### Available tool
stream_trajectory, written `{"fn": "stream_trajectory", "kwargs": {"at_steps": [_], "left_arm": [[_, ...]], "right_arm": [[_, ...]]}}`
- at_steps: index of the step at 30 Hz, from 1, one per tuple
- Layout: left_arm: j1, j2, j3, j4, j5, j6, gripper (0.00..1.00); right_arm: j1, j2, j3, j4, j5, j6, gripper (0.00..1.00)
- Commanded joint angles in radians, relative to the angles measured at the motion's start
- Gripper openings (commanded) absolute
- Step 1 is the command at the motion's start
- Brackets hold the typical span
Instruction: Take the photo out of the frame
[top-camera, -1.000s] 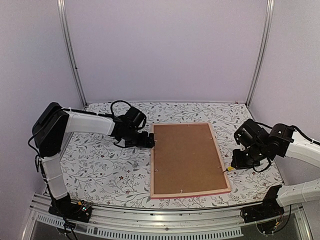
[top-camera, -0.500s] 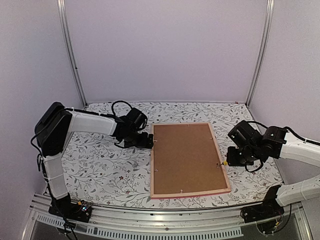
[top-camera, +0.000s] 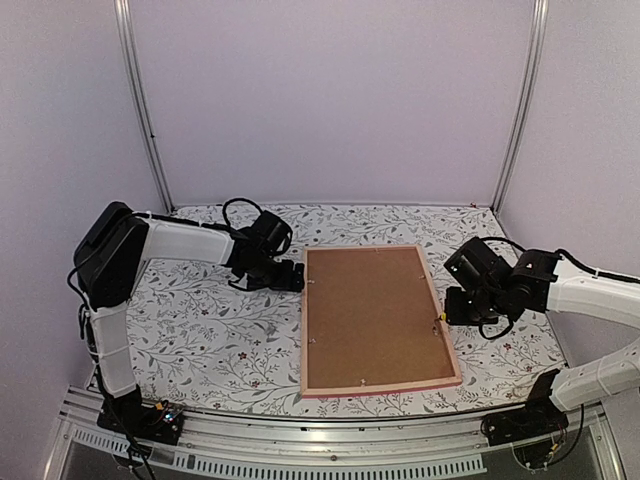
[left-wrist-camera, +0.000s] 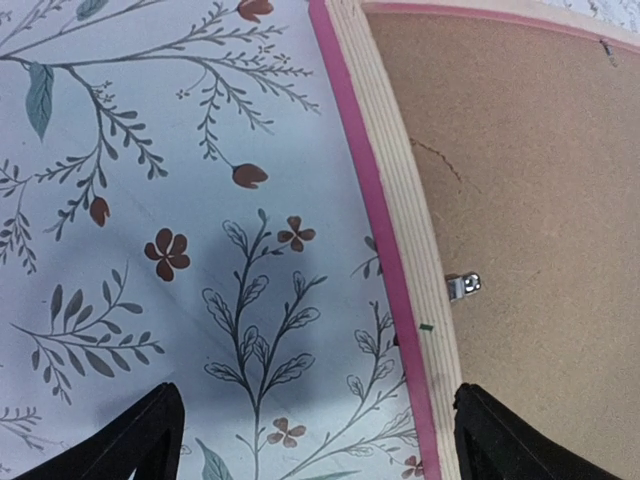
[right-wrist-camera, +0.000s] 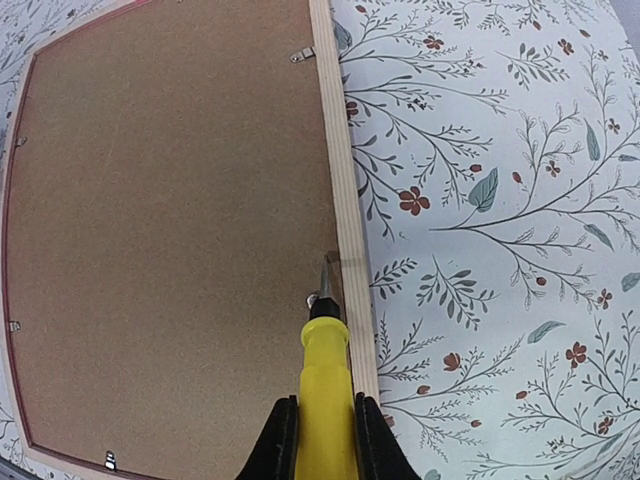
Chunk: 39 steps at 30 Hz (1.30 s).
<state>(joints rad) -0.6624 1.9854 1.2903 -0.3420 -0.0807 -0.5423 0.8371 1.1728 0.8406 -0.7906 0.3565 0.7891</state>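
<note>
The frame (top-camera: 303, 335) lies face down on the floral table, its pink rim and pale wooden edge (left-wrist-camera: 395, 230) around a brown backing board (top-camera: 372, 315). The photo is hidden under that board. My left gripper (left-wrist-camera: 315, 440) is open at the frame's far left edge; one fingertip (left-wrist-camera: 140, 440) is over the cloth and the other (left-wrist-camera: 510, 445) over the board, near a metal clip (left-wrist-camera: 463, 286). My right gripper (right-wrist-camera: 325, 435) is shut on a yellow screwdriver (right-wrist-camera: 325, 385). The screwdriver's metal tip (right-wrist-camera: 326, 272) rests at the inner side of the frame's right edge (right-wrist-camera: 335, 150), beside a small fastener.
Small metal clips hold the board along the frame's edges, one at the far right (right-wrist-camera: 302, 54) and one at the near edge (right-wrist-camera: 110, 459). The floral tablecloth (top-camera: 210, 330) spreads on both sides. Pale walls and metal posts (top-camera: 140, 110) close in the back.
My right arm has swung left and away from me, carrying the screwdriver along the frame's right edge. The left gripper has crept slightly along the frame's left edge.
</note>
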Motion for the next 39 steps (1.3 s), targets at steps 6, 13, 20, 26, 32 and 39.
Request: {"fn": "stream_trajectory", "kwargs": {"at_steps": [6,13,20,26,32,39], "left_arm": [[0.007,0.009,0.023,-0.009,0.027,0.008,0.95],[0.006,0.013,0.020,-0.006,0.044,0.005,0.95],[0.004,0.021,0.027,-0.007,0.057,0.009,0.95],[0.003,0.020,0.031,-0.011,0.063,0.016,0.95],[0.001,0.018,0.023,-0.014,0.064,0.018,0.95],[-0.006,0.021,0.030,-0.018,0.071,0.022,0.95]], "right_arm": [[-0.006,0.069,0.019,0.014,0.074,-0.016,0.00],[-0.058,0.129,0.020,0.138,0.145,-0.048,0.00],[-0.123,0.179,0.011,0.351,0.161,-0.142,0.00],[-0.172,0.242,0.029,0.439,0.154,-0.214,0.00],[-0.183,0.277,0.043,0.484,0.142,-0.242,0.00],[-0.205,0.305,0.052,0.541,0.125,-0.269,0.00]]}}
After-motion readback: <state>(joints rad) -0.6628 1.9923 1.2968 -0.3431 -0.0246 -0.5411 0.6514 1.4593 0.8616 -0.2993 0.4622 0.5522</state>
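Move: The clip I'm after, the farther one on the frame's right edge, lies about 18 cm ahead of my right hand, 1 cm to its left and 10 cm below. The nearer right-edge clip is only about 5 cm ahead, 1 cm left and equally low. The frame's far right corner sits some 11 cm beyond the farther clip, roughly in line with my hand. From my left hand that farther clip is around 31 cm right, 3 cm ahead and 2 cm below. Leaving the nearer clip, I carry the yellow screwdriver in my still-closed right fingers about 11 cm forward along the frame's right edge, sinking only some 1 cm. As I go I tip the hand up by roughly 15 degrees, so the blade swings farther forward and its tip comes up close beside the farther clip, at the wooden rim. ##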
